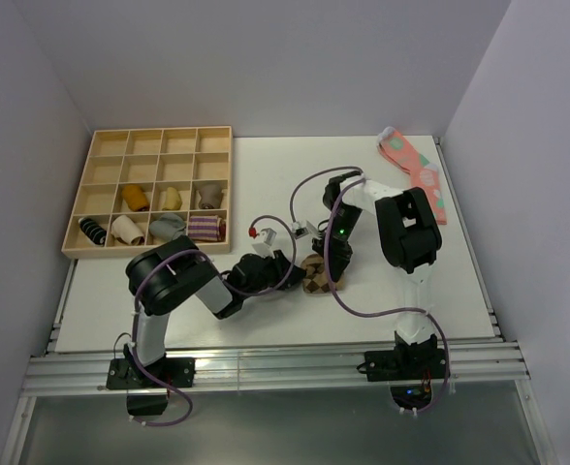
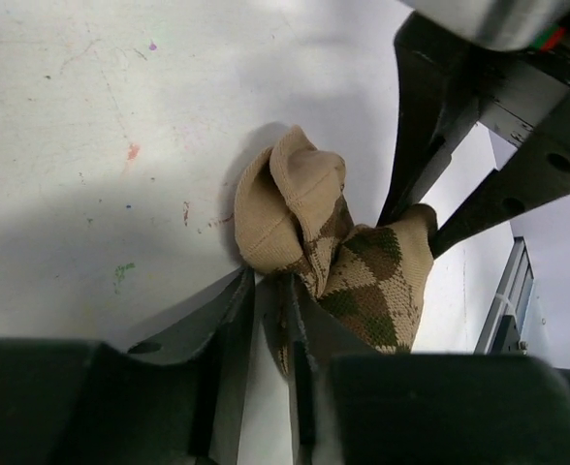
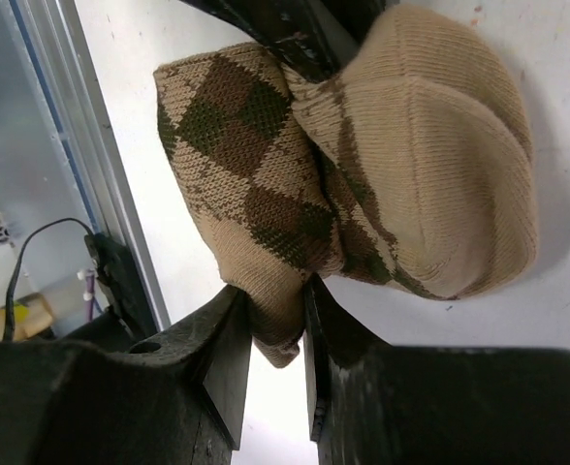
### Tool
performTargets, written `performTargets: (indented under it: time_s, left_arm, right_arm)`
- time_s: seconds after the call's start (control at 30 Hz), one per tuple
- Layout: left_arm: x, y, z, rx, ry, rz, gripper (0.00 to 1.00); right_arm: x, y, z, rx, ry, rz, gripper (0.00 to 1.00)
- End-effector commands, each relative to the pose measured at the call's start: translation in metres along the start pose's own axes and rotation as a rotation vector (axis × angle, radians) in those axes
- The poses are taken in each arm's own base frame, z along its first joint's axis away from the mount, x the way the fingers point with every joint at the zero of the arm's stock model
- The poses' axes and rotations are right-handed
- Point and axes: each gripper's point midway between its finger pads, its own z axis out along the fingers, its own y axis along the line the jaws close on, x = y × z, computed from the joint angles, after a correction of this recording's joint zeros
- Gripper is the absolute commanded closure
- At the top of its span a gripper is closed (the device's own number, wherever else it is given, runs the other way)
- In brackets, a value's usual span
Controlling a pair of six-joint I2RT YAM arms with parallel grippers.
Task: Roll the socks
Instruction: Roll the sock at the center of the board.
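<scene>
The socks [image 1: 316, 275] are a crumpled tan bundle with dark brown argyle diamonds, lying on the white table between the two grippers. In the left wrist view the socks [image 2: 333, 242] lie just past my left gripper [image 2: 270, 281]. Its jaws stand slightly apart with bare table showing between them, and the fabric only brushes the right finger. My right gripper [image 3: 275, 295] is shut on a fold at the argyle end of the socks [image 3: 363, 165]. Its dark fingers [image 2: 411, 145] come in from the upper right in the left wrist view.
A wooden compartment tray [image 1: 159, 143] stands at the back left and holds several rolled socks, among them a purple-striped one [image 1: 205, 229]. Pink socks [image 1: 416, 170] lie at the back right. The table's front metal rail [image 3: 72, 145] runs some way in front of the bundle.
</scene>
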Motion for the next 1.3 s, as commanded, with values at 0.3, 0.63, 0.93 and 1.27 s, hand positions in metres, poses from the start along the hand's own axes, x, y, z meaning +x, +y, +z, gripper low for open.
performTargets:
  time_s: [0.3, 0.63, 0.93, 1.27]
  left_arm:
    - [0.004, 0.019, -0.014, -0.102, 0.019, 0.159, 0.6]
    - [-0.025, -0.003, -0.025, -0.117, -0.037, 0.274, 0.55]
    - [-0.022, -0.02, -0.031, -0.061, -0.049, 0.373, 0.54]
    - [-0.025, -0.069, -0.019, 0.006, -0.035, 0.634, 0.49]
  right_arm:
    - [0.012, -0.01, 0.007, 0.023, 0.079, 0.046, 0.71]
    - [0.012, -0.012, 0.01, 0.022, 0.078, 0.057, 0.71]
    - [0.01, -0.015, 0.009, 0.018, 0.08, 0.066, 0.71]
    - [0.013, -0.014, 0.009, 0.009, 0.095, 0.08, 0.71]
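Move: Just right of the left fingertips, some 3 cm off and 1 cm farther out at their height, is the middle of the folded sock; the tips are at its fold. The striped rolled sock in the box stands about 22 cm to the left hand's left and 12 cm ahead, roughly level in height. The right hand already pinches a plain end, the sock's middle lying about 4 cm to its left and 1 cm ahead. Drawing out of the fold, the left hand slides about 2.5 cm left, then backs towards the base and swings right again while rising, ending nearly 4 cm higher and clear of the sock. It rolls some 30 degrees clockwise about its pointing direction, seen from behind the hand, and its fingers open from a quarter to half. The right hand stays nearly in place, keeping its pinch. ##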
